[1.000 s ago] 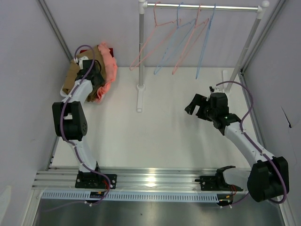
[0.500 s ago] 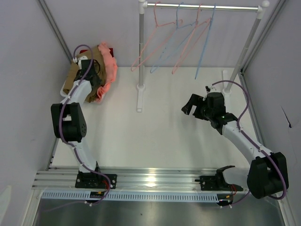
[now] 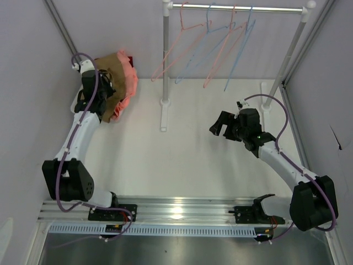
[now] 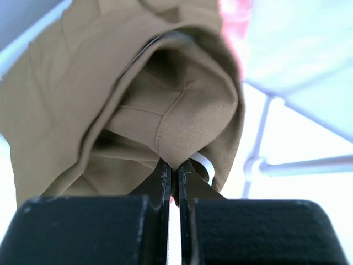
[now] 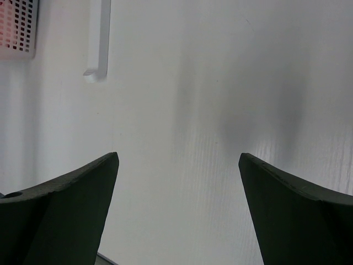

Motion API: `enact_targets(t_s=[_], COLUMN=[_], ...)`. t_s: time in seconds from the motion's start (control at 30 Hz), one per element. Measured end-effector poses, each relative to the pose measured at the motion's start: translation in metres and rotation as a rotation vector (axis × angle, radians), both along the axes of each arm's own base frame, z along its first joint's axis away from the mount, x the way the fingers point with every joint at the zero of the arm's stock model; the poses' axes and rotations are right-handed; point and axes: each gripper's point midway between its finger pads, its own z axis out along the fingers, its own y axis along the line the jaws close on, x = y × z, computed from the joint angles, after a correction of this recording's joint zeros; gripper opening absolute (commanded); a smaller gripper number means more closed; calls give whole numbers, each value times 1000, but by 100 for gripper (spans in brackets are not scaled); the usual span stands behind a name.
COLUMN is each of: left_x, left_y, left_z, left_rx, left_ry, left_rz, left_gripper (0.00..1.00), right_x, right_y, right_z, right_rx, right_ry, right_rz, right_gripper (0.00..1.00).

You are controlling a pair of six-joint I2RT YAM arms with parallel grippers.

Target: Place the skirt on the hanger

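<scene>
The tan-brown skirt is bunched at the far left corner, partly lifted off a salmon-pink garment. My left gripper is shut on a fold of the skirt. Its fingers pinch the fabric next to a white label. A pale blue hanger hangs on the rail among pink ones, and a second blue one hangs to its right. My right gripper is open and empty over the bare table, below the hangers.
The white rack has a post and foot mid-table and a slanted right post. The foot also shows in the right wrist view, with a perforated white basket corner. Grey walls close in on both sides.
My left arm has risen and swung outward, pulling the skirt up from the pile. My right gripper has drifted slightly left. The hangers have swung a little.
</scene>
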Motion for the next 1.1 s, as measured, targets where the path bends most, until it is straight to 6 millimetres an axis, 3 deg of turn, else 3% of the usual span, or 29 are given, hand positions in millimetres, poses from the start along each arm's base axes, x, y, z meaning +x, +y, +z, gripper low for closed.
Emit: enact_targets(t_s=[0.2, 0.5, 0.77, 0.87, 0.97, 1.03, 1.1], left_x=[-30, -100, -169, -186, -196, -198, -197], left_y=[-31, -53, -89, -102, -119, -135, -157], left_z=[67, 170, 231, 241, 230, 207, 169], left_rx=[42, 119, 145, 130, 96, 61, 26], left_ry=[-146, -354, -504, -537, -532, -506, -434], left_rz=[-84, -180, -359, -429, -504, -560, -618], left_gripper=[0, 0, 0, 0, 0, 0, 0], right_x=[4, 11, 16, 16, 16, 16, 16], right_y=[2, 5, 6, 6, 6, 6, 6], right_z=[5, 20, 26, 26, 25, 25, 25], right_rx=[0, 1, -6, -7, -7, -7, -6], right_ry=[-14, -51, -69, -70, -69, -69, -69], right_rz=[6, 15, 22, 22, 21, 22, 23], right_gripper=[98, 98, 98, 98, 97, 97, 97])
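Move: The left hand already grips the brown skirt, still spread over the basket. It is taken to the open table, about 23 cm back, 12 cm right and 26 cm below. The basket's middle is about 4 cm ahead, 2 cm left and 20 cm below; the nearest pink hanger is level ahead, some 24 cm right and 20 cm higher. That open spot lies some 8 cm back, 30 cm left and 14 cm below the right hand. Up and back, the left hand sweeps the pinched skirt off the basket, rising about 24 cm while drawing back some 20 cm and right 16 cm, then swings on right and sinks about 7 cm over the open table. The fingers stay shut, tipping upward and turning some 35 degrees clockwise; the empty right hand, still open, rises about 3 cm. ##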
